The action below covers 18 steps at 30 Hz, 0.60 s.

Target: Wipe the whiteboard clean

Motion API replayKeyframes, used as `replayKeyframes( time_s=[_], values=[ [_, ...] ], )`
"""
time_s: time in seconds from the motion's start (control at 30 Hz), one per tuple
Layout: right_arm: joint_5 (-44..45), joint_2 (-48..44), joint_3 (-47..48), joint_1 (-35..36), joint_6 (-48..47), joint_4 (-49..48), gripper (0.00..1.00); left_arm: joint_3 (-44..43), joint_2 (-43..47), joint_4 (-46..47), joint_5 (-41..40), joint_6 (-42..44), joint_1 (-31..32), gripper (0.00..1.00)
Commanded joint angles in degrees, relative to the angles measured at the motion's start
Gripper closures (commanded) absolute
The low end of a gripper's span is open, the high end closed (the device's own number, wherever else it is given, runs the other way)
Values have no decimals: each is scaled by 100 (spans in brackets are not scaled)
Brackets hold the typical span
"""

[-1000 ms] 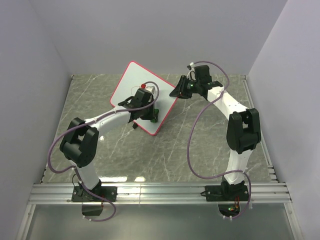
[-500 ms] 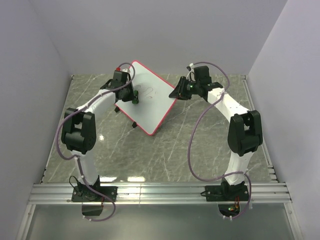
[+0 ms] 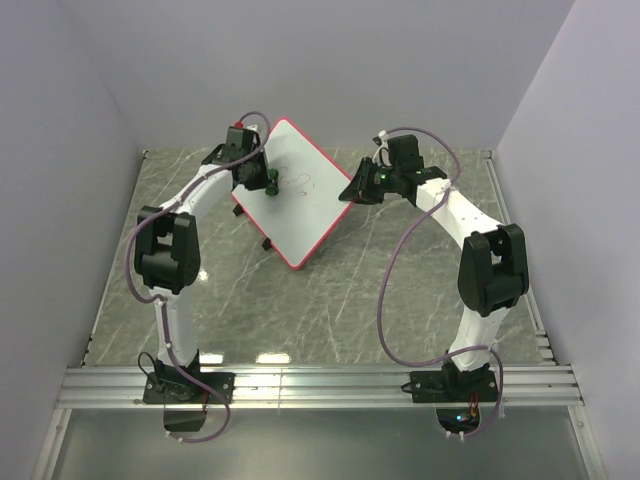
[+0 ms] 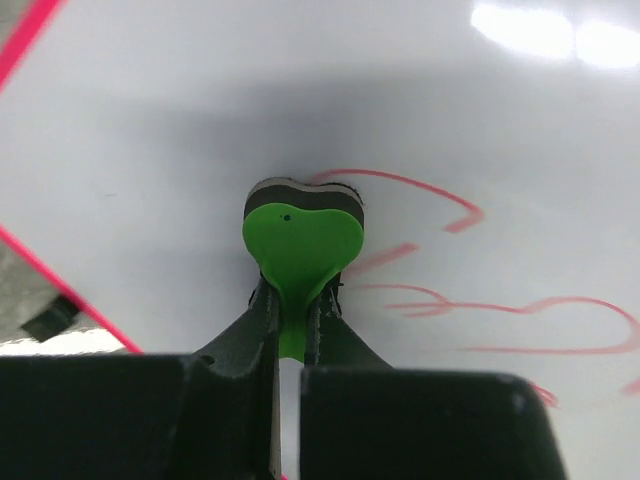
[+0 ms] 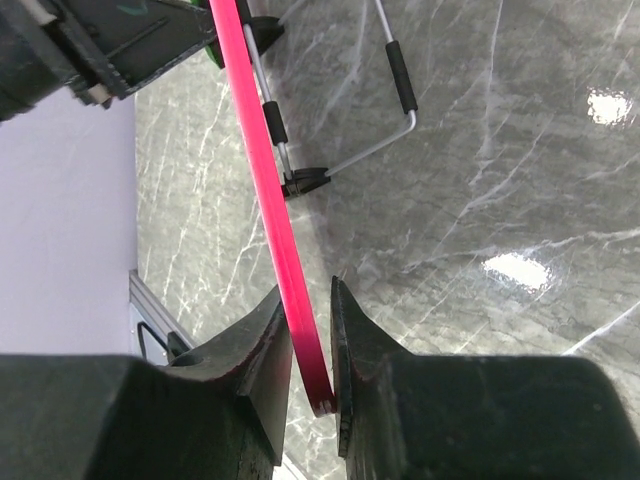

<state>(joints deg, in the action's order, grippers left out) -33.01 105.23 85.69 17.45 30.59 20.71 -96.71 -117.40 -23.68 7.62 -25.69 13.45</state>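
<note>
The whiteboard (image 3: 300, 200) is a white board with a red-pink rim, held tilted above the grey marble table. Red scribbles (image 4: 470, 300) mark its face. My left gripper (image 3: 262, 182) is shut on a small green eraser (image 4: 300, 240), whose dark felt pad presses on the board next to the scribbles. My right gripper (image 3: 352, 190) is shut on the board's right corner; its rim (image 5: 270, 190) runs between the fingers (image 5: 270, 340) in the right wrist view.
The board's wire stand with black feet (image 5: 305, 180) hangs below it. The grey marble table (image 3: 400, 290) lies beneath, with grey walls behind and at the sides. An aluminium rail (image 3: 320, 385) carries both arm bases at the near edge.
My left gripper swept the eraser from the board's lower right edge up to its upper left part, uncovering the scribbles. The right gripper kept its hold as the board tilted slightly.
</note>
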Motion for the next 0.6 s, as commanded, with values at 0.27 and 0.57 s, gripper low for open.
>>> replayKeyframes(
  time_s=[0.27,0.57],
  values=[
    [217,68,211,188,-106,355,100,-324,314,-137,1373,83,1467,100],
    [181,261,519,215,-141,495,100,-129,350,-233,1032,231,1407,100]
  ],
)
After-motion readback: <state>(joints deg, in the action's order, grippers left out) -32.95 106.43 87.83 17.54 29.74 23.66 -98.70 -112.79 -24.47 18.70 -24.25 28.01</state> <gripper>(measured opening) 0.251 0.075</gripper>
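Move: The red marks still on the whiteboard lie about 8 cm to the right of the left gripper, some 2 cm nearer the base and 2 cm higher, since the board slants up to the right. The board's right corner, held by the right gripper, is about 20 cm to the left gripper's right, 10 cm back and 5 cm up; its left corner is some 9 cm left, level with it. From the right gripper the marks lie 12 cm left, 8 cm ahead and slightly below. Keep the green eraser pinched against the board and sweep the left gripper about 15 cm to the right across the red marks, drawing back some 8 cm and rising with the slant, until the eraser is beside the right gripper; turn the wrist roughly 25 degrees clockwise on the way. Hold the right gripper still, keeping its pinch on the board's right corner. ##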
